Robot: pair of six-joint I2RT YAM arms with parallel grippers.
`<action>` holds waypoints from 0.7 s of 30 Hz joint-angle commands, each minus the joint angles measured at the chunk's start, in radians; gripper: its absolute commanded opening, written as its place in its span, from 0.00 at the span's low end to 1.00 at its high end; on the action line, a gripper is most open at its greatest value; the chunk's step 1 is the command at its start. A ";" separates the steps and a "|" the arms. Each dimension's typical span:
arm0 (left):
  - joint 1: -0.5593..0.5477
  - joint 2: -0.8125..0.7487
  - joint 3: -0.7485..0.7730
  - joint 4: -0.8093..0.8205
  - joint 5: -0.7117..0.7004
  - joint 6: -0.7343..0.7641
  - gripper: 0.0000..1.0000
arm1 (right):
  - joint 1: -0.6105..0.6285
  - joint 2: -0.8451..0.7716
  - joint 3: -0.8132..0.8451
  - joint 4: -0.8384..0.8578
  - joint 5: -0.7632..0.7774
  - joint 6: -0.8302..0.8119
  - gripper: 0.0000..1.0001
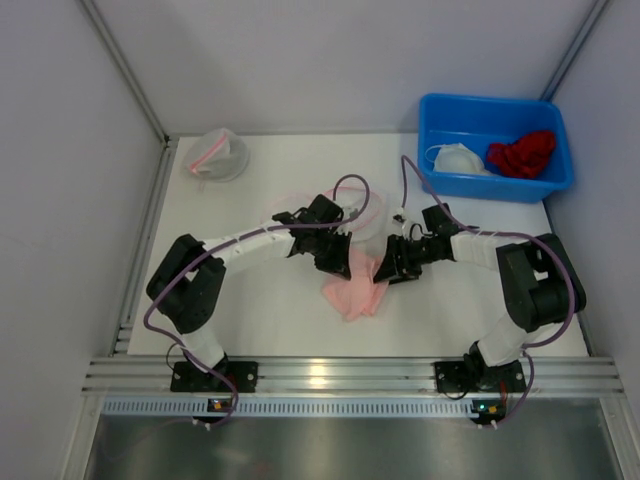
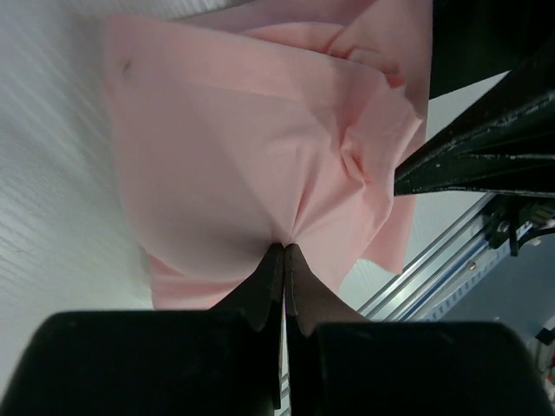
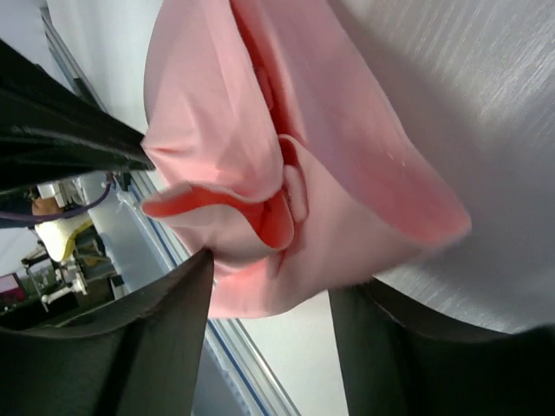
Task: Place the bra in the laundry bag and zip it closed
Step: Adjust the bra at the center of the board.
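The pink bra (image 1: 355, 290) lies crumpled on the white table between the two arms. My left gripper (image 1: 335, 262) is shut, its tips pinching a fold of the bra (image 2: 260, 173) in the left wrist view (image 2: 284, 248). My right gripper (image 1: 392, 268) is open, its jaws standing on either side of the bra's folded edge (image 3: 260, 208), with fabric between them (image 3: 273, 273). The laundry bag (image 1: 290, 203), translucent with a pink rim, lies just behind the grippers and is mostly hidden by the arms.
A blue bin (image 1: 440, 110) at the back right holds a white garment (image 1: 458, 158) and a red one (image 1: 523, 152). A second translucent pouch (image 1: 215, 155) with a pink-red zip sits at the back left. The metal rail (image 1: 330, 375) runs along the near table edge.
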 commanded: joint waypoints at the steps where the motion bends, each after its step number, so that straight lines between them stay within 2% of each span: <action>1: 0.054 -0.050 0.001 0.078 0.073 -0.081 0.00 | 0.004 -0.014 0.026 -0.002 -0.014 -0.055 0.57; 5: 0.080 -0.075 -0.035 0.112 0.138 -0.106 0.00 | -0.037 -0.026 0.033 -0.013 -0.040 -0.070 0.67; 13: 0.111 -0.095 -0.068 0.132 0.198 -0.147 0.00 | -0.118 -0.057 0.021 -0.030 -0.132 -0.080 0.79; 14: 0.115 -0.100 -0.073 0.142 0.208 -0.168 0.00 | -0.121 -0.062 0.015 -0.016 -0.147 -0.072 0.82; 15: 0.117 -0.098 -0.075 0.159 0.228 -0.179 0.00 | -0.120 -0.075 0.009 0.001 -0.160 -0.043 0.91; 18: 0.120 -0.098 -0.067 0.190 0.256 -0.221 0.00 | -0.118 -0.082 -0.002 0.047 -0.184 0.006 0.99; 21: 0.119 -0.089 -0.055 0.198 0.268 -0.244 0.00 | -0.111 -0.071 0.001 0.046 -0.187 0.002 0.99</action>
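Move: The bra lies under and between both hands: its middle is about 2 cm back, 2 cm right and some 5 cm below the left hand, which already pinches its edge. From the right hand, with half-open fingers around its other side, that middle is about 5 cm left, 2 cm back and 3 cm down. The laundry bag's body lies roughly 14 cm ahead and 2 cm right of the left hand, its open flap about 15 cm ahead and 14 cm left. Keep the left fingers shut on the bra's edge and raise it about 3 cm, edging slightly forward and tipping the fingers some 15 degrees flatter towards the right. Open the right gripper from half to fully wide around the cloth, drawing it about 2 cm right and a little forward, then lift it some 3 cm. ##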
